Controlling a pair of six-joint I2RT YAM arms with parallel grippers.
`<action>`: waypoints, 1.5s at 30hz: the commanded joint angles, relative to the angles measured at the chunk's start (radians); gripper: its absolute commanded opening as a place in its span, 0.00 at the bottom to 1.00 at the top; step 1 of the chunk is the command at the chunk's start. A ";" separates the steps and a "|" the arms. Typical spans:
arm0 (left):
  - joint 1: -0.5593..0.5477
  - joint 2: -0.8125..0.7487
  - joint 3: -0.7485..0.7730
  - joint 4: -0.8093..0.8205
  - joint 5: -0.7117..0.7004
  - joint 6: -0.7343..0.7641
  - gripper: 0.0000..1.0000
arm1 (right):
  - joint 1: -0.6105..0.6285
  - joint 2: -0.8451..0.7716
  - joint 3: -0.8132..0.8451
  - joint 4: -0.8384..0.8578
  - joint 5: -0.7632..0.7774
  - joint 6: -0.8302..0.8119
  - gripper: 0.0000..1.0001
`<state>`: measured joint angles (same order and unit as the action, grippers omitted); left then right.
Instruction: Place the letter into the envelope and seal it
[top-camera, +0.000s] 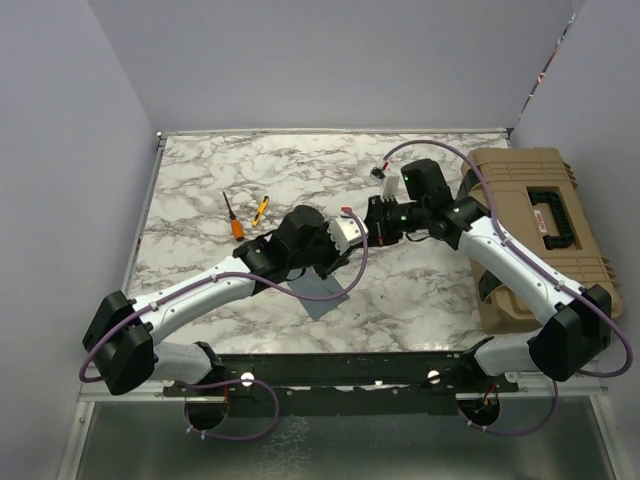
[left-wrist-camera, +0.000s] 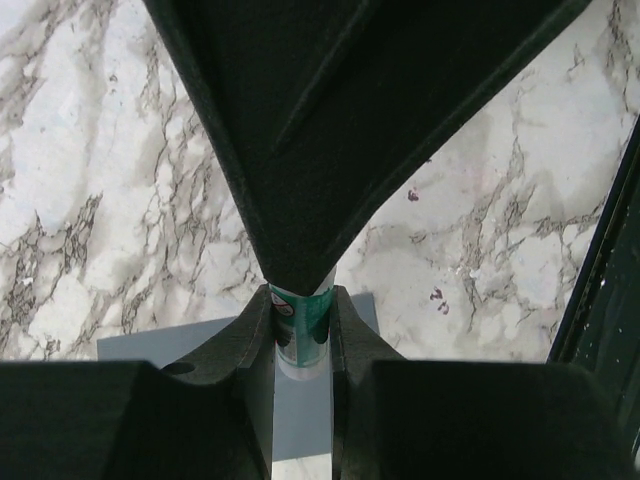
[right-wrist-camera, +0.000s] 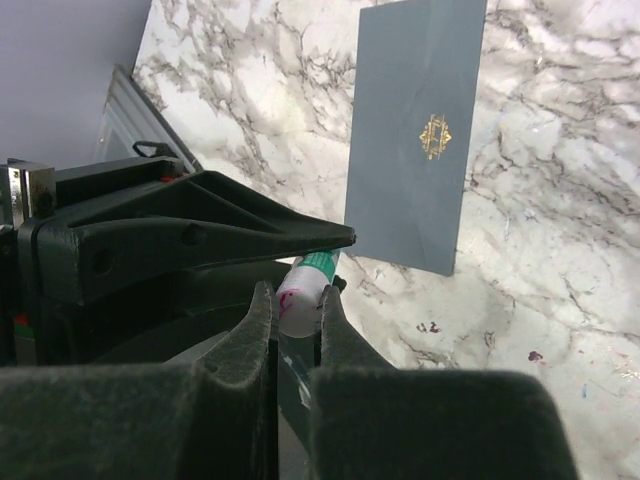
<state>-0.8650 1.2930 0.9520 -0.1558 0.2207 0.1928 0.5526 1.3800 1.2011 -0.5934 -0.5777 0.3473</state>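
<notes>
A slate grey-blue envelope (right-wrist-camera: 415, 130) (top-camera: 325, 300) with a small gold mark lies flat on the marble table; a corner of it shows under the left arm and between the left fingers (left-wrist-camera: 300, 410). Above it both grippers meet on a white and green glue stick (left-wrist-camera: 302, 315). My left gripper (left-wrist-camera: 302, 322) is shut on the stick's green-printed body. My right gripper (right-wrist-camera: 297, 300) is shut on the stick's white end (right-wrist-camera: 300, 298), which carries a red mark. From above, the left gripper (top-camera: 335, 240) and the right gripper (top-camera: 372, 225) are tip to tip. The letter is out of view.
A tan hard case (top-camera: 530, 230) fills the table's right side. An orange-handled screwdriver (top-camera: 233, 218) and a small yellow tool (top-camera: 260, 208) lie at the left middle. A small white camera mount sits on the right gripper. A black rail (top-camera: 350, 370) runs along the near edge.
</notes>
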 joint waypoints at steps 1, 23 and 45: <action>0.004 -0.078 0.173 0.751 0.009 0.018 0.00 | 0.073 0.097 -0.097 -0.241 -0.105 0.016 0.00; 0.006 -0.310 -0.240 0.453 -0.135 -0.230 0.00 | -0.060 0.128 0.399 -0.233 -0.007 0.111 0.28; 0.273 0.037 -0.103 0.001 -0.372 -0.264 0.00 | -0.101 0.012 0.293 -0.193 0.235 0.139 0.67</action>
<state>-0.7036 1.2171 0.7864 -0.0158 -0.1287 -0.0319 0.4561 1.4063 1.5402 -0.7727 -0.4305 0.5041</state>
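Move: The left gripper holds the glue stick by its body. The envelope's middle lies about 8 cm to its left, 2 cm nearer the base and 15 cm below; the yellow cutter is roughly 20 cm left and 15 cm ahead, and the screwdriver some 26 cm left and 13 cm ahead, both on the table. The right gripper pinches the stick's white cap, with the stick's middle about 2 cm left of it, level fore and aft, and 3 cm lower. Keep both grips and, after a slight dip, lift the joined hands some 6 cm, then open the right gripper to let go of the cap and draw it up, forward and finally rightward, clear of the stick. Raise the left gripper a little more, then sweep it down about 10 cm, forward and left towards the envelope's far-left end and the yellow cutter, turning counter-clockwise, fingers still shut on the stick. ##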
